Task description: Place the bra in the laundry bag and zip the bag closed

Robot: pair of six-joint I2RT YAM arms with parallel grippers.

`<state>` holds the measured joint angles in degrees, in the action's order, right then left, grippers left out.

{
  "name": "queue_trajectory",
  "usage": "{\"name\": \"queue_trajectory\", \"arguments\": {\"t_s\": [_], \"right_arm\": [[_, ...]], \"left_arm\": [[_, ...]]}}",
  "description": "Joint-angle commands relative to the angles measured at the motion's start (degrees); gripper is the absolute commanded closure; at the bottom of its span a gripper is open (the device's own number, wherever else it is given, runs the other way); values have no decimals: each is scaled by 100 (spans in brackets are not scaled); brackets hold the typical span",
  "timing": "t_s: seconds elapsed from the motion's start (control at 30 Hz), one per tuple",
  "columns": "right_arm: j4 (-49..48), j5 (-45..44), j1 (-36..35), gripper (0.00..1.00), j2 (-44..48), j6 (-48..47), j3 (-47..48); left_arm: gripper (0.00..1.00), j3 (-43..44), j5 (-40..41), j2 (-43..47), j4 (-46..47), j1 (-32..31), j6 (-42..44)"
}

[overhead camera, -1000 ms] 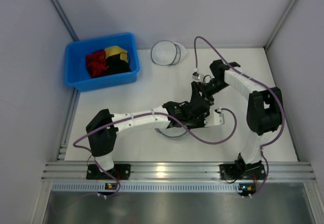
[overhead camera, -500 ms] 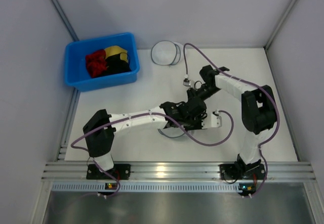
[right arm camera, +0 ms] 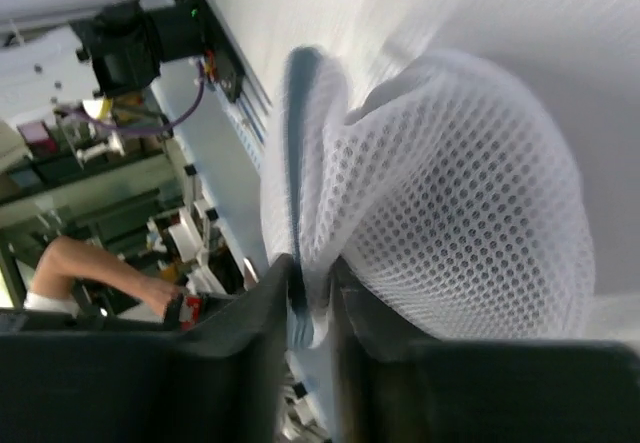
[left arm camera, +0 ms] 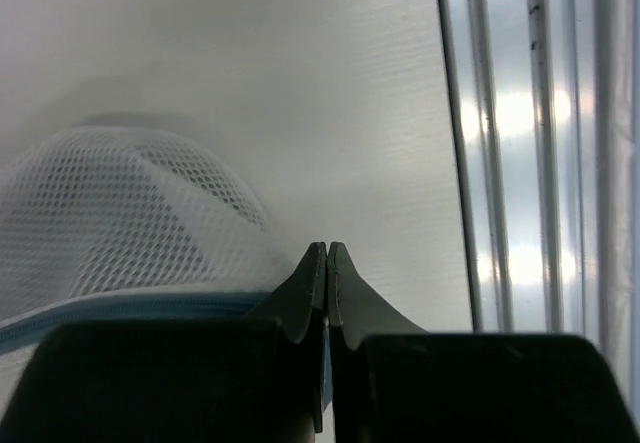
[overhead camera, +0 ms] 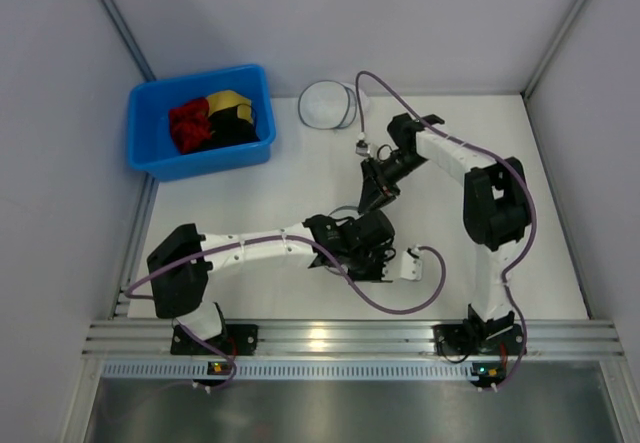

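The laundry bag [right arm camera: 470, 213] is white mesh with a blue zip band. In the right wrist view its rim is folded up between my right gripper's [right arm camera: 312, 263] fingers, which are slightly open around it. In the left wrist view the bag [left arm camera: 110, 223] bulges to the left of my left gripper [left arm camera: 327, 248]. Its jaws are pressed together, with a sliver of the blue zip band between them. In the top view the two grippers are close together mid-table, the right [overhead camera: 373, 196] one behind the left, and they cover most of the bag. The bra shows in no view.
A blue bin [overhead camera: 150, 158] at the back left holds red, yellow and black garments. A second round white mesh case [overhead camera: 328, 103] lies at the back centre. Purple cables loop around both arms. Metal rails [left arm camera: 540, 163] run along the table's near edge.
My right gripper has moved left towards the bag and partly closed around its rim. My left gripper has drawn back towards the near edge, still shut.
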<state>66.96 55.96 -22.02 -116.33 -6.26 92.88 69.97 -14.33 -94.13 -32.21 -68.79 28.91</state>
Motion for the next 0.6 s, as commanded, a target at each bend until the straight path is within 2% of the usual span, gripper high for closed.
{"name": "queue_trajectory", "arguments": {"t_s": [0.0, 0.13, 0.17, 0.37, 0.57], "right_arm": [[-667, -77, 75, 57, 119, 2, 556], [-386, -568, 136, 28, 470, -199, 486], [-194, -630, 180, 26, 619, -313, 459], [151, -745, 602, 23, 1234, -315, 39], [300, -394, 480, 29, 1298, -656, -769]], "left_arm": [[100, 190, -470, 62, -524, -266, -428], [100, 867, -202, -272, -524, 41, -587], [100, 999, -185, -386, -524, 102, -631], [100, 1773, 175, -781, -515, 332, -430], [100, 2222, 387, -1063, -515, 332, -61]]}}
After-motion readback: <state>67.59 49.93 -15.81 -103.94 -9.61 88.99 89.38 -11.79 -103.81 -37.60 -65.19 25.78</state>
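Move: Under and between the two hands, the laundry bag's middle is about 6 cm ahead of the left hand, 5 cm to its left and 4 cm below. From the right hand, which still has the bag's zip edge between its fingers, it lies some 8 cm back, 1 cm left and 5 cm lower. The spare mesh bag is roughly 21 cm ahead of the right hand and 7 cm left; the blue bin 18 cm ahead and 35 cm left. Opening wide, the right hand lets go of the bag's zip edge, eases about 3 cm forward, then swings some 5 cm right and 4 cm up, drawing back slightly as it goes. The left, fingers shut throughout, finishes a short backward tug of under 2 cm, then turns round and goes about 7 cm forward, 5 cm right and 4 cm up over the bag's right side; whether it holds the zip pull can't be seen. ##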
